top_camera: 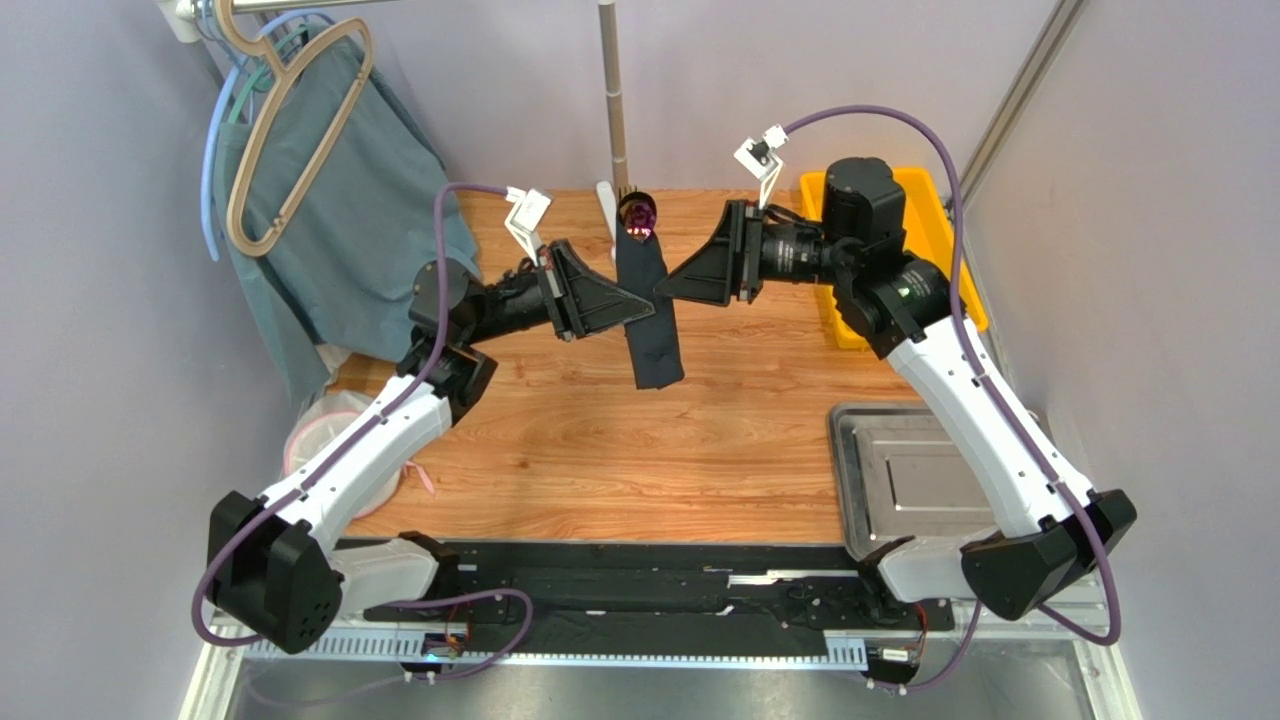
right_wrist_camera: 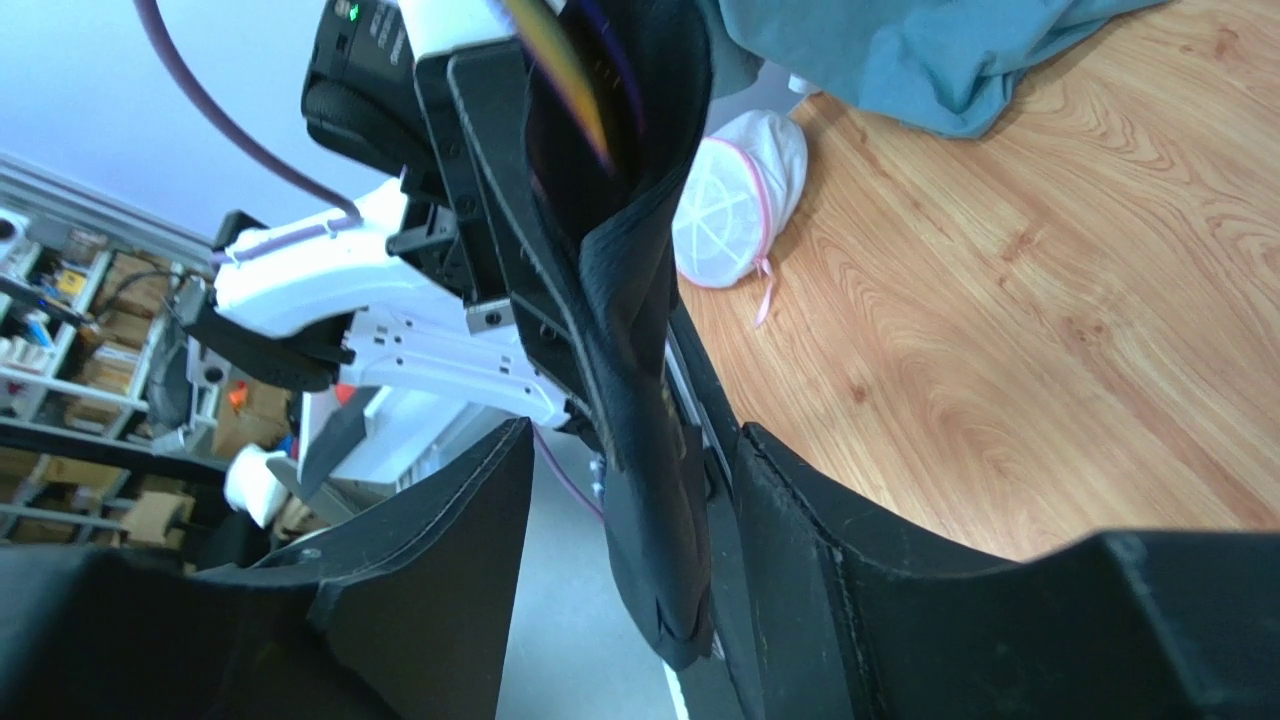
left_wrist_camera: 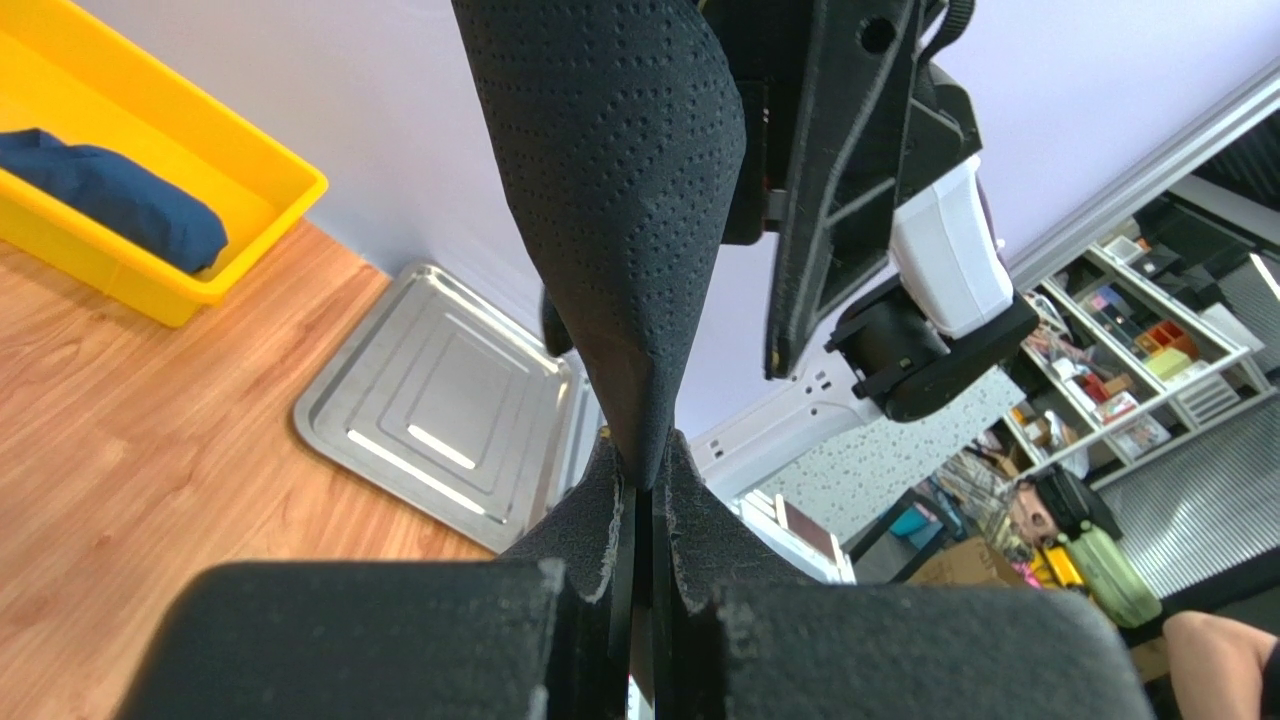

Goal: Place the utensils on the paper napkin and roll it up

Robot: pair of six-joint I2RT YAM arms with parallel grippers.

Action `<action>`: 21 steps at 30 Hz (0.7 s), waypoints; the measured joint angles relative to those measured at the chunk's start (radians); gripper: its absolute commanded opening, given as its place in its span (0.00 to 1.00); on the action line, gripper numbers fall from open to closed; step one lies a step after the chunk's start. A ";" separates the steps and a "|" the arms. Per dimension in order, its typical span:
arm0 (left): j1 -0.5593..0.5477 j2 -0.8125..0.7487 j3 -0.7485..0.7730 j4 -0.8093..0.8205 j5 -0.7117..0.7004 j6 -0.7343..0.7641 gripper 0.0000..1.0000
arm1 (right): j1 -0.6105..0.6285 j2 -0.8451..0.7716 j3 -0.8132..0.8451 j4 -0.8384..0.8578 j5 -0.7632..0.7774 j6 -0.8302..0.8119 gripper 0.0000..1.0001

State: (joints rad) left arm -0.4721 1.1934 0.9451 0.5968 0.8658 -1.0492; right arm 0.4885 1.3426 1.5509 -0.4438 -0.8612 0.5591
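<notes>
The black paper napkin (top_camera: 652, 318) hangs as a rolled bundle in mid-air above the wooden table, lower end pointing down. The utensils show only as shiny purple tips (top_camera: 642, 221) poking from its top; in the right wrist view they are an iridescent streak (right_wrist_camera: 559, 72). My left gripper (top_camera: 646, 309) is shut on the napkin's side, pinching a fold (left_wrist_camera: 624, 195) at its tips (left_wrist_camera: 643, 480). From the opposite side, my right gripper (top_camera: 667, 285) stands open around the roll (right_wrist_camera: 649, 420). Neither finger (right_wrist_camera: 781, 495) lies against it yet.
A steel tray (top_camera: 902, 480) lies at the near right of the table. A yellow bin (top_camera: 920, 203) with a dark blue bundle (left_wrist_camera: 113, 195) is at the back right. A teal cloth (top_camera: 323, 225) hangs on a hanger back left; a white mesh pouch (top_camera: 338, 435) lies below it. A metal pole (top_camera: 613, 90) rises behind.
</notes>
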 measured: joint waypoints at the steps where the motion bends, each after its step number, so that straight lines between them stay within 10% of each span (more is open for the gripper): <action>1: -0.003 0.000 0.000 0.003 -0.002 0.000 0.00 | 0.000 0.005 0.000 0.012 0.004 0.017 0.52; 14: -0.024 0.036 0.000 0.023 -0.015 -0.003 0.00 | 0.015 0.029 -0.061 0.138 0.018 0.135 0.36; 21: -0.024 0.043 0.000 0.027 -0.026 -0.008 0.00 | 0.017 0.030 -0.073 0.151 0.017 0.150 0.00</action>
State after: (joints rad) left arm -0.4961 1.2366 0.9455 0.6243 0.8394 -1.0576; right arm 0.5056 1.3727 1.4780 -0.2928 -0.8444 0.7090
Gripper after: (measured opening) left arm 0.020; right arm 0.108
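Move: The rolled napkin is in the left fingers, its middle almost at that hand's point, about 1 cm forward. For the open right hand, the roll's middle is some 2 cm left, about 1 cm back and 1 cm below. The utensil heads stick out of its far end, roughly 7 cm forward of the right hand, 2 cm left and 3 cm above. The right hand eases 2 cm left, forward and down, shutting on the napkin; the left holds, shifting right. ##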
